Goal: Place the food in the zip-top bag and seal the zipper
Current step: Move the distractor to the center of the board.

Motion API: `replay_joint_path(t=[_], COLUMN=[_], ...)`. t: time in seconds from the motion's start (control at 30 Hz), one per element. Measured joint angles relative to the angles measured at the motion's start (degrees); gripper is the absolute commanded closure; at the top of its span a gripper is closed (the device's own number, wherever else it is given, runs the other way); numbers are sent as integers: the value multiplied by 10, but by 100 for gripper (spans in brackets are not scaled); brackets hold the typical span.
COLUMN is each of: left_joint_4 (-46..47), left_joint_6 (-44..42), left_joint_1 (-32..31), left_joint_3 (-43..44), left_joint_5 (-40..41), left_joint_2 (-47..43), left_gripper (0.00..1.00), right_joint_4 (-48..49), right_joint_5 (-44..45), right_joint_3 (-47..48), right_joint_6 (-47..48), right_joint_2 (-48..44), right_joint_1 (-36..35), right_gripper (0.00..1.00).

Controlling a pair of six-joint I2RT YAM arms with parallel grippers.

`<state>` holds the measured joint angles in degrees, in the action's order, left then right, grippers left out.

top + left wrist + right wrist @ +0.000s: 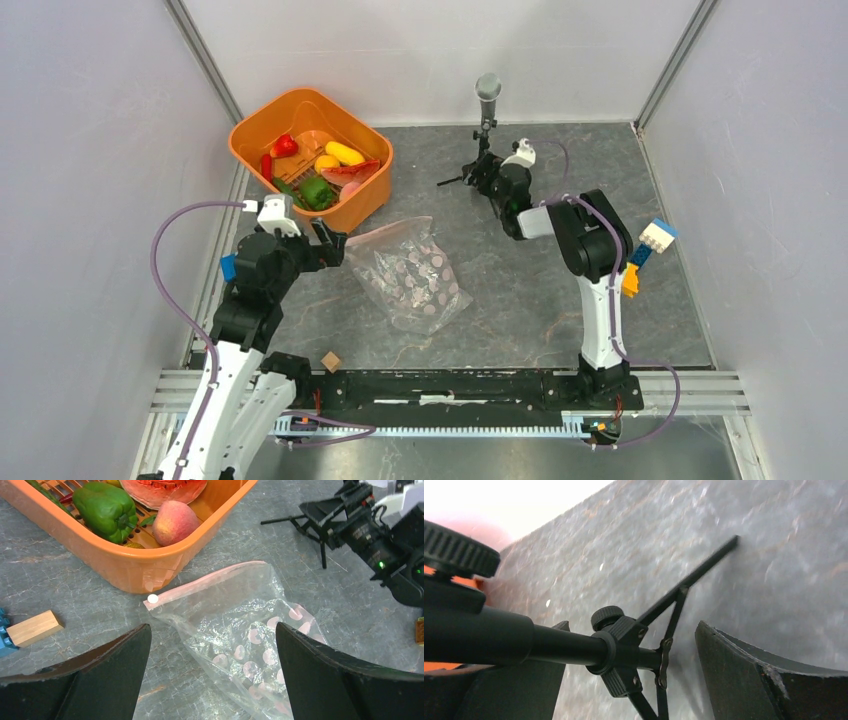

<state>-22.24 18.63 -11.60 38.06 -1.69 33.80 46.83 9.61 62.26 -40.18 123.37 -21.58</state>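
The food lies in an orange basket (250, 135) at the back left: a red pepper (284, 146), a yellow piece (344, 153) and a green bell pepper (318, 192) (106, 510). The zip-top bag (410, 272) (240, 630) lies flat and empty mid-table, its pink zipper (210, 582) facing the basket. My left gripper (335, 245) (212, 670) hovers open over the bag's near-left edge, holding nothing. Farther back, my right gripper (482, 172) (632, 645) is open, with the microphone stand's black tube (549, 642) between its fingers, which are not closed on it.
A microphone (488, 88) on a small tripod stands at the back centre. A wooden cube (331, 361) lies near the front edge. Coloured blocks (657, 237) sit by the right wall, and a blue block (229, 267) by the left. A peach (175, 522) lies in the basket.
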Motion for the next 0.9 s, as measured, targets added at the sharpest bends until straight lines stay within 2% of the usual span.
replay_joint_path(t=[0.27,0.43,0.5,0.6,0.9], left_joint_4=[0,0,1,0,-2], left_joint_6=[0,0,0,0,2], left_joint_1=[0,3,3,3,3], left_joint_3=[0,0,0,-1,-10], left_joint_5=[-4,-5,-7,-14,-19], left_joint_2=[15,19,19,17,-3], left_gripper=[0,0,0,0,0], right_joint_4=[-83,-94,-94,-98,-100], right_joint_5=[-37,-83,-108,-137,-242], right_joint_3=[188,204,185,108,-152], right_joint_6=[30,52,61,82,121], right_joint_2=[98,105,95,39,-223], right_joint_1=[57,83,89,94,90], right_gripper=[2,2,2,2,1])
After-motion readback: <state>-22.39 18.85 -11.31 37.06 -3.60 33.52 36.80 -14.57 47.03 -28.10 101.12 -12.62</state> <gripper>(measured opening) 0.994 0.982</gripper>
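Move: The black tripod, the distractor, stands within the right hand's open fingers, its hub about 2 cm ahead of the hand point and level with it sideways, and its bulk roughly 6 cm above. From that hand, the zip-top bag lies some 25 cm back and 16 cm left, about 4 cm lower; the orange bin is about 37 cm left and level in reach, 2 cm higher. From the left hand the tripod is some 17 cm ahead, 31 cm right and 10 cm lower. The tripod, still between the right hand's wide-open fingers, is pushed away from the base and a little to the right, the hand driving about 8 cm forward. Then the hand draws straight back some 16 cm, rising about 5 cm towards the end and turning roughly 20 degrees counter-clockwise as it comes clear of the legs. The fingers never close. ##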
